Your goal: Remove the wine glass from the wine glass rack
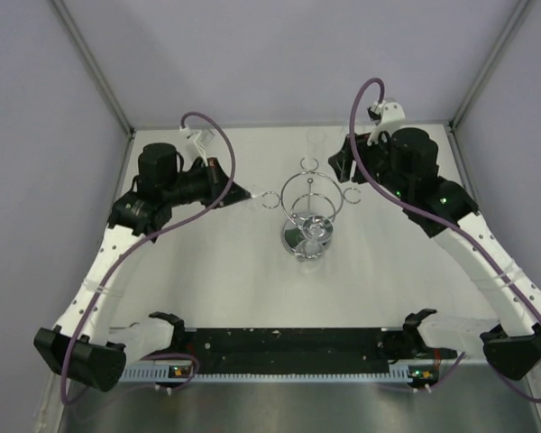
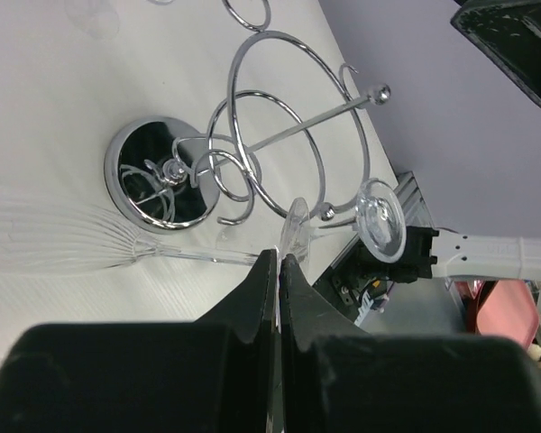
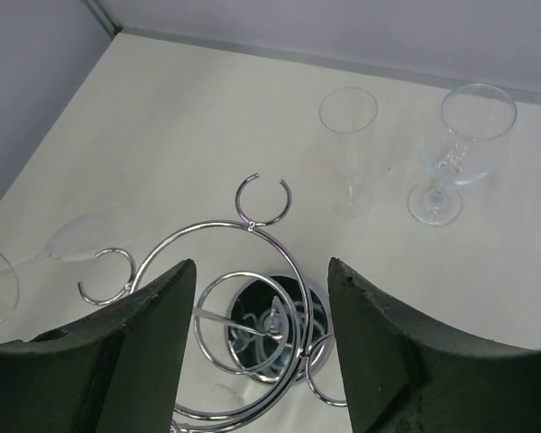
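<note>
The wine glass (image 2: 198,255) is clear and hangs upside down just left of the wine glass rack (image 1: 305,242), outside its small left loop (image 3: 108,275). Its bowl (image 2: 54,239) points down toward the table. My left gripper (image 2: 279,259) is shut on the rim of its foot (image 2: 298,230). In the right wrist view the same glass shows at the left edge (image 3: 72,239). The chrome rack (image 2: 135,176) stands mid-table. My right gripper (image 3: 261,264) hangs open above the rack's large hoop (image 3: 252,225), touching nothing.
Two more clear glasses, a slim flute (image 3: 347,149) and a rounder goblet (image 3: 455,153), stand upright behind the rack near the back wall. Another glass foot (image 2: 381,219) shows at the rack's near side. The arms' base rail (image 1: 279,347) runs along the front edge.
</note>
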{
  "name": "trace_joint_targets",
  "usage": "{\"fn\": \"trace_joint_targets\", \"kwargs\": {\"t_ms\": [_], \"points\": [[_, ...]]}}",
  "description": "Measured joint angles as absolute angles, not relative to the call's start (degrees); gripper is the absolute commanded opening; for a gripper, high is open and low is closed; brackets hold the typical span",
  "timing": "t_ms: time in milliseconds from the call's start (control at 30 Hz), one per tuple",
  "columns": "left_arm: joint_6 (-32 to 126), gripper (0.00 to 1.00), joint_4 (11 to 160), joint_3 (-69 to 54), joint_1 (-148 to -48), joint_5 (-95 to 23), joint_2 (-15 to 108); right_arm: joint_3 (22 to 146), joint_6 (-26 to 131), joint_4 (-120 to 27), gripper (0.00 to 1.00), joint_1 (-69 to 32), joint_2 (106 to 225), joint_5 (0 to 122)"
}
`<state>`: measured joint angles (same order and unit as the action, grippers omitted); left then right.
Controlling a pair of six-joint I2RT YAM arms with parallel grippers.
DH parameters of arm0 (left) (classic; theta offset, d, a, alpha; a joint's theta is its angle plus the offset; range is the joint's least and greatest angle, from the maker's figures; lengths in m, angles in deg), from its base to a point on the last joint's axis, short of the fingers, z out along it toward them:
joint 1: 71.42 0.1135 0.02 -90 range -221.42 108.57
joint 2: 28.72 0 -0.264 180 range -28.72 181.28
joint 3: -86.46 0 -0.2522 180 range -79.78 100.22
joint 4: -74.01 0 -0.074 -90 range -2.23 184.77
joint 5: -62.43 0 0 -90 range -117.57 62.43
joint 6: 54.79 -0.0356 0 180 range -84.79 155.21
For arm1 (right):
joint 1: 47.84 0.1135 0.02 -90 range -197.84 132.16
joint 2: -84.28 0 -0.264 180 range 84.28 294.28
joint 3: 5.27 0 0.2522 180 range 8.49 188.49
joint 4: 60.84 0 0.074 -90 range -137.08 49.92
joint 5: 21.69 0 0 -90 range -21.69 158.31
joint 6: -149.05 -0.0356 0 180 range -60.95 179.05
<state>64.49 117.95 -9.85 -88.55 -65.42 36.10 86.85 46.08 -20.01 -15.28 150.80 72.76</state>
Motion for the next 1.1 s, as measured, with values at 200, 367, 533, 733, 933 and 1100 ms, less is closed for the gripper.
{"fn": "trace_joint_targets", "kwargs": {"t_ms": [200, 367, 533, 733, 933, 1100], "points": [[62.7, 0.00, 119.4, -6.6, -88.5, -67.7, 31.2, 87.6, 44.3, -19.1, 0.62, -15.2, 149.4, 67.7], [62.6, 0.00, 117.8, -4.7, -88.5, -72.2, 26.4, 90.1, 41.8, -18.1, 0.62, -15.2, 148.4, 60.7], [62.3, 0.00, 114.1, -3.2, -88.5, -75.9, 22.7, 90.8, 36.1, -17.9, 0.62, -15.2, 145.9, 53.5], [62.3, 0.00, 104.3, -5.8, -88.5, -79.3, 19.3, 92.3, 24.1, -20.9, 0.60, -15.2, 145.5, 44.9], [61.5, 0.00, 95.7, -9.8, -88.5, -81.0, 16.6, 90.5, 11.1, -27.8, 0.58, -14.3, 145.7, 41.6], [59.0, 0.00, 91.7, -11.1, -88.5, -80.9, 16.0, 88.5, 3.4, -33.0, 0.59, -10.9, 147.4, 41.6]]}}
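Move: My left fingers already hold the wine glass by its foot end, bowl slanting down and forward. My open right gripper is about 20 cm to their right, some 2 cm farther out and 3 cm higher. The rack's upper ring lies 14 cm right, 3 ahead and 6 below my left hand. From my right hand, the glass is about 20 cm left, 3 ahead and 11 below; a standing flute is 16 ahead, 5 left and 25 below. I keep my left pinch on the foot end and carry the glass up about 16 cm and back 11, away from the rack, tipping my wrist up nearly 50 degrees. Meanwhile my right hand, still open, swings back, up and left by roughly 10 cm each way, rolling and turning counter-clockwise towards the held glass without reaching it. ##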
